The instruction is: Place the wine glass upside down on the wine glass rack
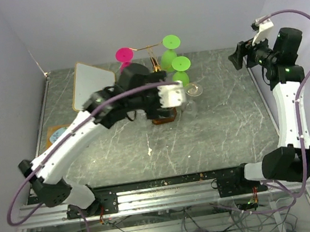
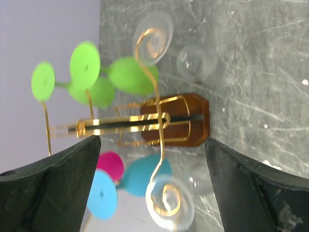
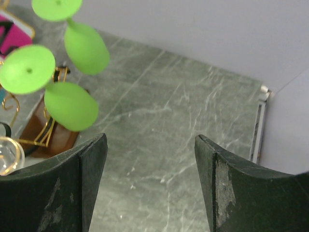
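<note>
The wine glass rack (image 2: 120,123) is a gold wire stand on a brown wooden base (image 2: 193,121), at the table's middle (image 1: 164,117). A clear wine glass hangs upside down with its foot (image 2: 170,203) caught on a scroll arm. It is just beyond the wide-apart fingers of my left gripper (image 2: 152,193), and neither finger touches it. Another clear glass (image 2: 195,63) hangs on the opposite scroll. Green glasses (image 2: 130,75), a pink one (image 2: 112,164) and a blue one (image 2: 145,174) hang on other arms. My right gripper (image 3: 150,183) is open and empty, raised at the far right (image 1: 239,58).
A white board with a gold rim (image 1: 89,82) lies at the back left, and an orange-patterned item (image 1: 59,132) sits by the left edge. Grey walls close in the back and both sides. The left arm (image 1: 88,131) reaches diagonally across the left half of the table.
</note>
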Controlling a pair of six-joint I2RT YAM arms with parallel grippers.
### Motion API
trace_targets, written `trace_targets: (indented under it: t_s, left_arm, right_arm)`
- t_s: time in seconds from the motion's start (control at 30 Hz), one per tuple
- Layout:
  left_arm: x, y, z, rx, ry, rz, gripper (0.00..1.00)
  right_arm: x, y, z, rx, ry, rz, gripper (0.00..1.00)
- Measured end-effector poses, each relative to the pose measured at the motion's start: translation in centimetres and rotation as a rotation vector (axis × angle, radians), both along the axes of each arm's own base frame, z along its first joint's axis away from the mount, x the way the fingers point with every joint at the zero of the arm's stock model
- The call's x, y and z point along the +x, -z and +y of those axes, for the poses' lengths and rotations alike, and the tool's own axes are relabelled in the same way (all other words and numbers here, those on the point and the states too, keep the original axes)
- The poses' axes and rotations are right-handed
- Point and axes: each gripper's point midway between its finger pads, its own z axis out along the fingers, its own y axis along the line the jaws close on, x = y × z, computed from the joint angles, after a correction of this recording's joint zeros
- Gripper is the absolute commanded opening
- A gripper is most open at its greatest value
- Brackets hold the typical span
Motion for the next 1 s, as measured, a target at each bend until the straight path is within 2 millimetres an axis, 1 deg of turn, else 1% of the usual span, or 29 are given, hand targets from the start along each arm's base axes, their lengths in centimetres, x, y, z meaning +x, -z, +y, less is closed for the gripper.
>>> trace_targets:
  t_s: [0.07,0.13,0.2,0.27,0.37,0.43,0.5,0.57,0.6,0.67,0.73,0.77,0.9,1.0]
  left_arm:
    - [0.8,-0.5,3.2,-0.041,-0.052,0.047,1.00]
    - [1.5,-0.7,5.8,-0.071,-0.109,0.080,1.00]
    - [1.9,-0.6,8.5,-0.105,-0.174,0.123,1.00]
    - [2.5,-0.8,10.5,-0.155,-0.247,0.154,1.00]
    - [5.1,-2.3,15.2,-0.298,-0.465,0.167,1.00]
    - [7.3,-3.8,19.6,-0.421,-0.669,0.134,1.00]
    - [8.6,-5.1,24.0,-0.521,-0.862,0.087,1.00]
    - [9.1,-6.0,28.1,-0.602,-1.030,0.038,1.00]
    - [9.0,-6.4,29.7,-0.635,-1.097,0.016,1.00]
    - [8.5,-6.8,31.8,-0.685,-1.187,-0.014,1.00]
    - [7.6,-6.7,33.4,-0.726,-1.256,-0.038,1.00]
    - [7.0,-6.4,34.2,-0.750,-1.289,-0.047,1.00]
    - [5.1,-6.0,35.7,-0.812,-1.338,-0.066,1.00]
    - [4.4,-6.0,36.3,-0.847,-1.354,-0.078,1.00]
  right_arm:
    - [0.1,1.7,0.1,-0.015,-0.017,0.053,0.72]
    - [0.0,3.4,0.4,-0.032,-0.040,0.098,0.72]
    - [-0.4,5.3,1.2,-0.047,-0.068,0.144,0.72]
    - [-0.7,7.0,2.4,-0.070,-0.097,0.184,0.73]
    - [-1.0,8.9,4.1,-0.113,-0.121,0.228,0.76]
    - [-0.9,9.4,4.5,-0.137,-0.106,0.240,0.79]
    - [-0.6,9.3,3.7,-0.154,-0.058,0.238,0.83]
    - [-0.3,9.1,2.6,-0.168,0.011,0.232,0.87]
    - [-0.1,8.8,2.0,-0.176,0.045,0.225,0.89]
    - [-0.2,8.2,1.3,-0.182,0.089,0.198,0.93]
    - [-0.8,7.4,0.9,-0.184,0.125,0.166,0.99]
    - [-1.3,6.7,0.6,-0.184,0.144,0.142,1.00]
    - [-2.8,3.9,0.1,-0.174,0.196,0.050,1.00]
    - [-3.6,2.4,-0.1,-0.159,0.223,0.004,1.00]
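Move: The left hand is empty above the front of the rack. The clear wine glass just hung on the right hangs about 10 cm to its right, 4 cm ahead and 13 cm below; the other clear glass is some 9 cm left and 2 cm ahead, as low. The blue glass is about 10 cm ahead and 10 cm left, the rack base 10 cm ahead, far below. From the right hand the right clear glass is roughly 21 cm left, 10 cm back. Sweeping about 36 cm left and some 6 cm up, the empty left hand leaves the rack for the table's left side, bowing forward before easing partly back, its wrist swinging round mostly counter-clockwise until the fingers point forward, still wide open. The right hand dips about 9 cm, drifting left and returning, then rises most of the way and draws back slightly, opening fully. ##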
